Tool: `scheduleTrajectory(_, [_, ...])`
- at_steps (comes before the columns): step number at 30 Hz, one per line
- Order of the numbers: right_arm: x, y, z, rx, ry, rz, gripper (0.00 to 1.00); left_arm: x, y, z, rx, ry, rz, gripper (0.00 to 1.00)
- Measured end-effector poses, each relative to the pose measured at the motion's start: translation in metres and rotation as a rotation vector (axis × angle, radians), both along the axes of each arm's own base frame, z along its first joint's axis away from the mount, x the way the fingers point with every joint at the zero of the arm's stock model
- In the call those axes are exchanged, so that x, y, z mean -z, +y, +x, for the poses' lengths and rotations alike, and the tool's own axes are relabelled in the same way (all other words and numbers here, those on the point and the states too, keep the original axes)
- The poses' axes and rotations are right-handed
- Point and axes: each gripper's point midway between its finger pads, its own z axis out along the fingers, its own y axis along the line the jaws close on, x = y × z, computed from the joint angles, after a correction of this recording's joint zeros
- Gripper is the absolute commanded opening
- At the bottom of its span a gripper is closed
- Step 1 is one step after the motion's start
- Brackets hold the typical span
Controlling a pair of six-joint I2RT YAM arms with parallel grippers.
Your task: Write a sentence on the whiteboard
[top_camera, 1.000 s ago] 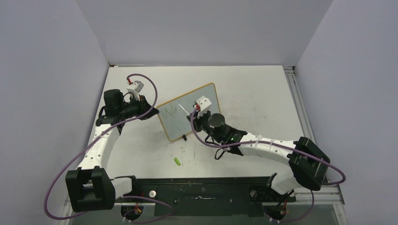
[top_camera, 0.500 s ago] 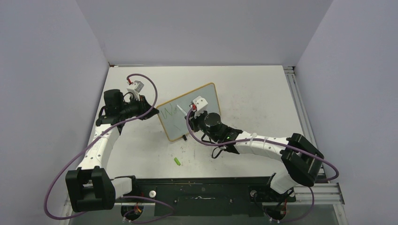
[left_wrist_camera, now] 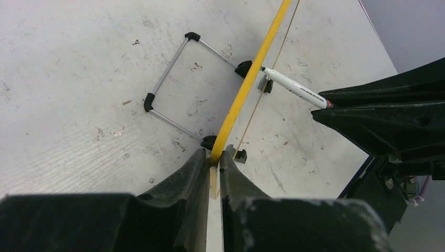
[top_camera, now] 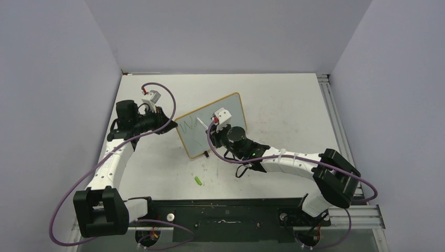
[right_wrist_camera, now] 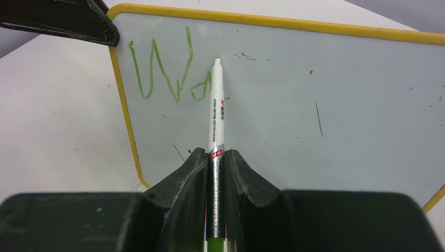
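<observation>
The whiteboard [top_camera: 231, 108] stands tilted near the table's middle, with a yellow frame [left_wrist_camera: 246, 84] and a white face [right_wrist_camera: 325, 79]. My left gripper [top_camera: 172, 125] [left_wrist_camera: 214, 157] is shut on the frame's left edge. The sentence [right_wrist_camera: 162, 73] [top_camera: 187, 125] shows as a green "W" and a small loop at the board's upper left. A white marker [right_wrist_camera: 216, 105] [left_wrist_camera: 294, 88] [top_camera: 201, 123] is clamped in my shut right gripper [right_wrist_camera: 216, 155] [top_camera: 212, 128]. Its tip sits just right of the loop; whether it touches the board I cannot tell.
A green marker cap [top_camera: 198, 180] lies on the table in front of the board. The board's wire stand [left_wrist_camera: 168, 79] rests on the table behind it. A metal rail [top_camera: 333, 115] runs along the table's right edge. Grey walls close in the sides and back.
My right arm has shifted a little to the left, carrying the marker tip leftward across the board toward the green letters. The left arm and the board have not moved.
</observation>
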Motion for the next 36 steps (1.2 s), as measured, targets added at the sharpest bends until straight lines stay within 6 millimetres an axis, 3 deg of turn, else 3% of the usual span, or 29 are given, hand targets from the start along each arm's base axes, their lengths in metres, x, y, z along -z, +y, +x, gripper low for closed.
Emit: scheduleTrajectory(36, [0.046,-0.019,-0.013,0.032,0.088,-0.061,0.05,0.0,0.0,0.0,0.0,0.0,0.0,0.0])
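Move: The right hand holds the marker with its tip on the whiteboard, some 7 cm ahead, 7 cm left and 2 cm below. The board's middle is about 5 cm ahead, level sideways, 6 cm lower. The letter "a" sits roughly 5 cm ahead, 9 cm left and 4 cm down; the "W" 4 cm ahead, 13 cm left and 2 cm down. From the left hand the board's middle lies about 19 cm right and 8 cm below, level fore-and-aft. Marker tip stays against the whiteboard as the right hand draws it down the slanted face, just right of the "a": about 4.5 cm down, 2 cm right and slightly back, the fingers tipping some 5 degrees further down and keeping their grip. The left hand stays still, keeping its pinch on the board's upper left corner. ##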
